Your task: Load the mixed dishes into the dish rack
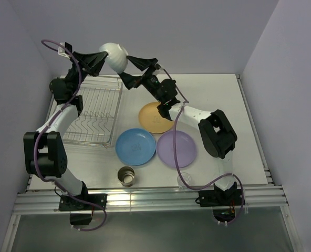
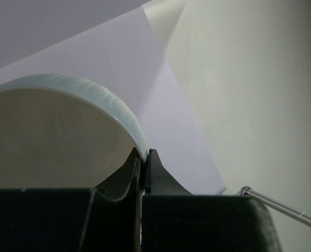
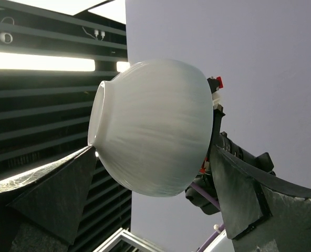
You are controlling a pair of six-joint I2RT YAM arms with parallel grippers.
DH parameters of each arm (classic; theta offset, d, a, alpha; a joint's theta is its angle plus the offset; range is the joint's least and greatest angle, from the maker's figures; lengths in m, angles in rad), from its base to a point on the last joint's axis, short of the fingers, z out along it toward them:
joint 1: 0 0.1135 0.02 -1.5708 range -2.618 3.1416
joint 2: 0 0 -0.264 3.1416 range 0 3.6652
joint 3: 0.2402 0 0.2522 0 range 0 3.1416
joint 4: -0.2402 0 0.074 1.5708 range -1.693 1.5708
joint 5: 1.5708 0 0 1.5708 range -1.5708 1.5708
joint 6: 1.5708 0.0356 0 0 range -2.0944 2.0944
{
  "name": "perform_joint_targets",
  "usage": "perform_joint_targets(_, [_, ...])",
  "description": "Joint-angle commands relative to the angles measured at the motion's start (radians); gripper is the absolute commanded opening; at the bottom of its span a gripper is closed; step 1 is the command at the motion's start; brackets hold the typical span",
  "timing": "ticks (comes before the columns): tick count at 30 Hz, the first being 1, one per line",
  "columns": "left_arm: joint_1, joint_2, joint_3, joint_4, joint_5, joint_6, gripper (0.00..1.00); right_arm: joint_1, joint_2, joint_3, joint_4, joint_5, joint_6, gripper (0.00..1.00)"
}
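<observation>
A white bowl (image 1: 114,55) hangs high above the far end of the dish rack (image 1: 117,113), tipped on its side. My left gripper (image 1: 100,58) is shut on the bowl's rim; in the left wrist view the fingertips (image 2: 143,155) pinch the pale rim of the bowl (image 2: 55,131). My right gripper (image 1: 126,68) is open, and its two fingers stand wide on either side of the bowl (image 3: 155,131), close to its foot and its rim. On the table lie the yellow-orange plate (image 1: 154,116), the blue plate (image 1: 135,147) and the purple plate (image 1: 176,148).
A cream cup (image 1: 126,176) with a metallic inside stands near the front edge. A small clear glass (image 1: 184,181) stands by the right arm's base. The rack holds no dishes. A corner of the rack's wire (image 2: 281,205) shows in the left wrist view.
</observation>
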Motion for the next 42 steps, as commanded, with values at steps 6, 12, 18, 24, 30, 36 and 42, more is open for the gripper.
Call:
perform_joint_targets(6, [-0.005,-0.05,0.029,0.613,0.13,-0.27,0.0,-0.035,-0.063,0.064,-0.003,-0.002,0.808,0.96])
perform_joint_targets(12, [-0.003,-0.019,0.079,0.613,0.143,-0.29,0.0,-0.041,-0.092,0.032,0.045,-0.02,0.815,0.96])
perform_joint_targets(18, [0.011,0.001,0.117,0.615,0.131,-0.317,0.0,-0.064,-0.101,0.087,0.06,-0.055,0.818,0.96])
perform_joint_targets(24, [0.022,0.03,0.108,0.615,0.016,-0.366,0.0,-0.065,-0.118,0.113,0.069,-0.086,0.813,0.96])
perform_joint_targets(30, [0.02,0.042,0.044,0.615,-0.148,-0.417,0.0,-0.064,-0.031,0.299,0.088,-0.106,0.811,0.95])
perform_joint_targets(36, [0.008,0.065,0.011,0.615,-0.205,-0.437,0.0,-0.064,0.005,0.391,0.056,-0.169,0.811,0.95])
perform_joint_targets(42, [-0.02,0.134,0.082,0.616,-0.196,-0.462,0.0,-0.064,-0.017,0.37,0.034,-0.21,0.811,0.94])
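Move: The white bowl, rim pinched in the left hand, has its middle about 4 cm right of that hand and 3 cm above, level ahead. From the open right hand it lies some 4 cm ahead, 5 cm left and 3 cm up. The dish rack's middle is roughly 6 cm ahead, 12 cm left and 40 cm below the left hand; the orange plate is about 3 cm ahead, 9 cm right and 40 cm below the right. Open right hand climbs some 5 cm beside the bowl; left, still pinching it, draws back, then rises. ##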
